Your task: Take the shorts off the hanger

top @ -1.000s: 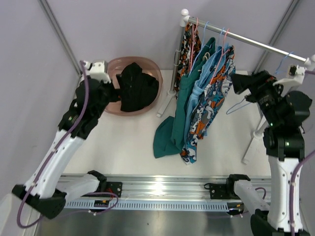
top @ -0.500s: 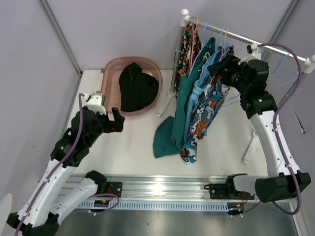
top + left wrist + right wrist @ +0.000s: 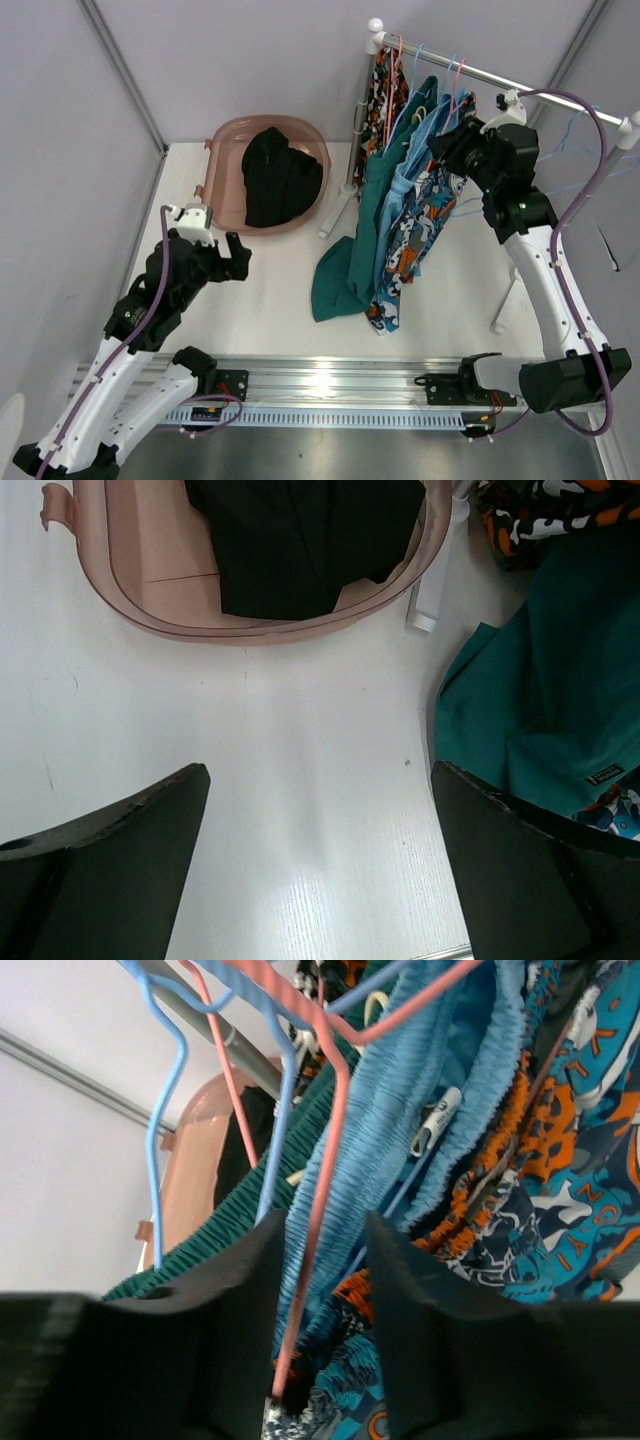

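Black shorts (image 3: 280, 175) lie in a pink basin (image 3: 225, 135). Camouflage shorts (image 3: 385, 90), teal shorts (image 3: 345, 270), light blue shorts (image 3: 400, 200) and patterned shorts (image 3: 420, 230) hang on hangers from the rack rail (image 3: 540, 92). My right gripper (image 3: 445, 150) is at the top of the patterned shorts. In the right wrist view it (image 3: 325, 1310) is open, with a pink hanger wire (image 3: 320, 1190) and the patterned waistband (image 3: 400, 1260) between its jaws. My left gripper (image 3: 235, 262) is open and empty above the table, in front of the basin; the left wrist view (image 3: 320, 860) shows the same.
The rack's white legs (image 3: 505, 300) stand on the table at the right and beside the basin (image 3: 335, 215). An empty blue hanger (image 3: 165, 1110) hangs left of the pink one. The teal shorts' hem (image 3: 540, 710) drapes onto the table. Grey walls enclose the left and back.
My right arm swung left from the rail's right end onto the patterned shorts. My left arm drew back from the basin toward the near left.
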Controlling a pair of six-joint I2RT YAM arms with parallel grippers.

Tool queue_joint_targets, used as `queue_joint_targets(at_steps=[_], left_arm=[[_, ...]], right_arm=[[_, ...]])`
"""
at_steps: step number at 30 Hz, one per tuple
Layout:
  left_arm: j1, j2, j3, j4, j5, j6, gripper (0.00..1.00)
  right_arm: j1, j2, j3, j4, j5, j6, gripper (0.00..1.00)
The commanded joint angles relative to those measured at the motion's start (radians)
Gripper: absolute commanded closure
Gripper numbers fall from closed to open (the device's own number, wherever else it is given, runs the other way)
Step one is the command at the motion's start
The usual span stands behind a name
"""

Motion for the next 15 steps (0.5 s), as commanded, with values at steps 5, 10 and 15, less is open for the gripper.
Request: queue_joint_targets(at_steps=[5, 10, 15], left_arm=[[-0.005, -0.036, -0.037, 0.028, -0.018, -0.009, 0.01], [-0.005, -0.033, -0.037, 0.040, -0.010, 0.000, 0.01], [-0.007, -0.010, 0.053, 0.073, 0.126, 0.003, 0.01]], right_arm=[[0.007, -0.003, -0.010, 0.053, 0.024, -0.006, 1.00], [0.012, -0.021, -0.016, 0.051, 0.033, -0.006, 1.00], [0.012, -0.083, 0.003, 0.039, 0.045, -0.012, 1.00]])
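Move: The near pink hanger, which holds the patterned shorts, has its side strut right between my right fingertips, about 1 cm ahead of the pads. From that hand the patterned shorts hang with their middle about 4 cm left and 17 cm down; the blue shorts lie 7 cm left and 15 cm down, and the green shorts 15 cm left, 2 cm back and 17 cm down. From my left hand the strut is some 17 cm ahead, 41 cm right and 14 cm higher. I hold my right hand practically still beside the patterned shorts' waistband, sagging by no more than about half a centimetre, and shut the half-open fingers quickly. The pads pinch the pink hanger's side strut, and I keep them closed there without yet pulling or turning the wrist. ##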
